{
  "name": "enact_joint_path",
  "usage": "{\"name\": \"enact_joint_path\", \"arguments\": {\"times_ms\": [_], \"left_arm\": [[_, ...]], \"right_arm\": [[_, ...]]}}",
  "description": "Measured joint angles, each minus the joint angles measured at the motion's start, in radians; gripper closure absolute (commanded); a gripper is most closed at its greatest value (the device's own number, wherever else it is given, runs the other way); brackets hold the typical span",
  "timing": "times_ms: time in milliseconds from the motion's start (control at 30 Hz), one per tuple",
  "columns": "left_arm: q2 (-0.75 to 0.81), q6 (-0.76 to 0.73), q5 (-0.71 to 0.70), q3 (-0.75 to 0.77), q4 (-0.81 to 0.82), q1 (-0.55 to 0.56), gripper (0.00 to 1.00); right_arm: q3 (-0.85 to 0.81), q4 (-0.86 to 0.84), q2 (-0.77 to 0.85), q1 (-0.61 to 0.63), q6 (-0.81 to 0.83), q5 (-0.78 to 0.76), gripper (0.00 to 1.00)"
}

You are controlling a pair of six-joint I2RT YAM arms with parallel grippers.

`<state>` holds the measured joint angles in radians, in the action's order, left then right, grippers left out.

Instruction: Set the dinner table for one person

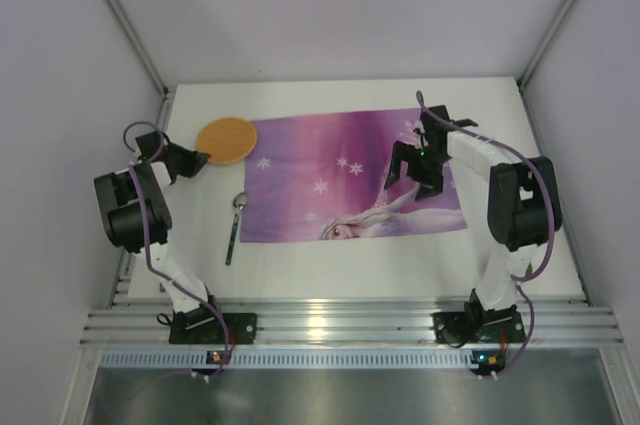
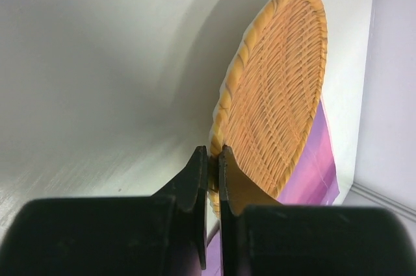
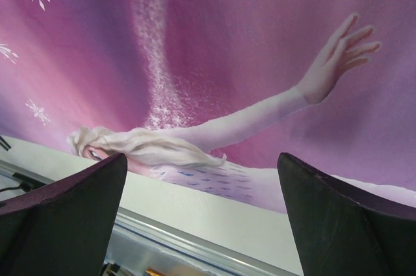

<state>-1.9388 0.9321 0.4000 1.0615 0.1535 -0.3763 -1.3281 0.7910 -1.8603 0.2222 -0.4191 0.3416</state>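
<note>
A round woven orange plate (image 1: 227,139) sits at the back left of the white dinner table (image 1: 330,275), its right edge over the purple placemat (image 1: 330,170). My left gripper (image 1: 200,158) is shut on the plate's rim; the left wrist view shows the jaws (image 2: 213,154) pinching the braided edge of the plate (image 2: 276,87). A metal spoon (image 1: 236,225) lies left of the placemat. My right gripper (image 1: 420,180) is open and empty above the placemat's right part; in its wrist view the fingers (image 3: 84,191) frame the princess print (image 3: 214,126).
White walls close in the table on three sides. An aluminium rail (image 1: 340,325) runs along the near edge with both arm bases on it. The table's near edge and rail also show in the right wrist view (image 3: 195,237).
</note>
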Motion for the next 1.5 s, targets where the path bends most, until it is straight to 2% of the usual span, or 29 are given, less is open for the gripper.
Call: {"name": "enact_joint_path", "arguments": {"times_ms": [300, 500, 700, 833, 1067, 1200, 1500], "left_arm": [[0.053, 0.001, 0.06, 0.059, -0.049, 0.003, 1.0], [0.057, 0.11, 0.135, 0.125, 0.063, 0.053, 1.0], [0.057, 0.173, 0.195, 0.201, 0.162, 0.204, 1.0], [0.039, 0.174, 0.237, 0.242, 0.204, 0.374, 1.0], [-0.091, 0.113, 0.274, 0.291, 0.168, 0.629, 1.0], [-0.121, 0.06, 0.267, 0.276, 0.101, 0.675, 1.0], [-0.121, -0.037, 0.226, 0.174, 0.044, 0.671, 1.0]], "right_arm": [[-0.002, -0.008, 0.002, -0.003, -0.004, -0.005, 0.0], [-0.036, -0.005, 0.021, -0.025, -0.013, -0.004, 0.0], [-0.05, -0.004, 0.085, -0.077, -0.019, -0.001, 0.0], [-0.039, -0.002, 0.134, -0.119, -0.019, 0.0, 0.0], [0.06, 0.002, 0.275, -0.202, -0.019, 0.0, 0.0], [0.138, 0.005, 0.348, -0.212, -0.019, 0.001, 0.0], [0.241, 0.016, 0.396, -0.211, -0.017, 0.004, 0.0]]}}
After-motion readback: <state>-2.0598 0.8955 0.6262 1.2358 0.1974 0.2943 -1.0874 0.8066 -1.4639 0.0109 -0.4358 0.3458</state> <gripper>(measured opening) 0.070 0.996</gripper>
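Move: The left hand already grips the plate rim; the plate's middle is some 5 cm ahead and 6 cm right, about level. The placemat's middle lies about 41 cm to that hand's right, 6 cm back and 3 cm below; the spoon about 11 cm right, 20 cm back. From the right hand, the cup stands roughly 17 cm back, 22 cm right, slightly lower; the placemat's middle is about 7 cm ahead and 16 cm left. Keeping the plate's rim pinched, the left hand lifts it about 17 cm while swinging it some 35 cm right over the placemat, turning about 50 degrees clockwise, then sinks most of the way down, easing slightly back. The right hand, open and empty, rises and draws right, then back, towards the cup. ##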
